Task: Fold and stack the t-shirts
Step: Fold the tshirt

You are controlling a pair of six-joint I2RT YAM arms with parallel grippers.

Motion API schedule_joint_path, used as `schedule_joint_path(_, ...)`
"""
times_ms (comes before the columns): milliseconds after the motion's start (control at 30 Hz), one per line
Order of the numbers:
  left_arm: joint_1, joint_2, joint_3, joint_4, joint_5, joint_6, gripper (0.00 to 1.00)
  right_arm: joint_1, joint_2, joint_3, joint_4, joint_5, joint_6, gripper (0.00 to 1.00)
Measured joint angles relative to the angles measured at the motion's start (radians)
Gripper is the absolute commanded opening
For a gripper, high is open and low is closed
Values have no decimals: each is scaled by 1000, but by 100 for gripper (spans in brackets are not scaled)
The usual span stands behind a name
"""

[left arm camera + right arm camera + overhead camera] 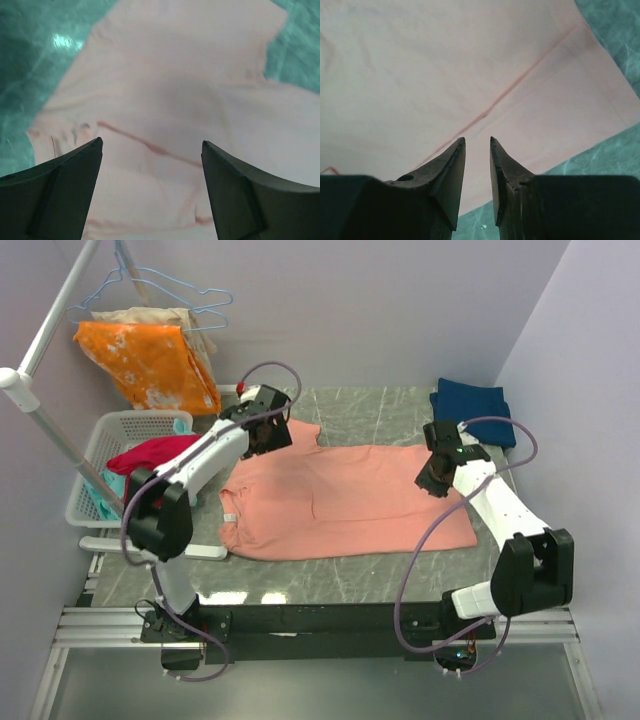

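A salmon-pink t-shirt point(340, 502) lies spread flat across the middle of the marble table point(380, 405). A dark navy t-shirt point(472, 405) sits folded at the back right corner. My left gripper point(268, 436) hovers over the pink shirt's far left part by a sleeve. In the left wrist view it point(152, 141) stands wide open over the pink cloth point(175, 75), with nothing between its fingers. My right gripper point(432, 478) is above the shirt's right edge. Its jaws point(477, 138) stand a narrow gap apart, empty, over the fabric point(445, 65) near a seam.
A white basket point(130, 417) stands off the table's left side with a magenta-red garment point(150, 452) in it. An orange white-blotched cloth point(150, 362) hangs from a hanger at the back left. A white pole point(45, 415) slants on the left. Walls close in the back and right.
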Motion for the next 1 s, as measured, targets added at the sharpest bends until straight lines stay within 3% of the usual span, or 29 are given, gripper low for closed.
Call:
schedule_joint_path(200, 115, 274, 233, 42, 11, 120, 85, 0, 121, 79, 18, -11, -9, 34)
schedule_joint_path(500, 150, 613, 579, 103, -5, 239, 84, 0, 285, 168, 40, -57, -24, 33)
schedule_joint_path(1000, 211, 794, 819, 185, 7, 286, 83, 0, 395, 275, 36, -85, -37, 33)
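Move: The t-shirt's far-left sleeve corner lies about 26 cm ahead of the left hand, roughly 3 cm to its left and 14 below; the notch where the sleeve meets the far edge is some 9 cm ahead and 9 to the right. The white tag sits about 16 cm back, 10 left. From the right hand, the shirt's far-right corner is roughly 16 cm ahead, 5 right and 11 below, with the navy stack some 32 ahead and 15 right. Over the t-shirt's sleeve and towards its far corner, the left hand sweeps forward some 23 cm while sinking about 8, its fingers staying wide open and tipping up slightly. The right hand, narrowly open, advances towards the far edge more slowly, roughly 7 cm, sinking and easing left as its fingers tilt a little further down. Neither hand visibly touches the cloth. ##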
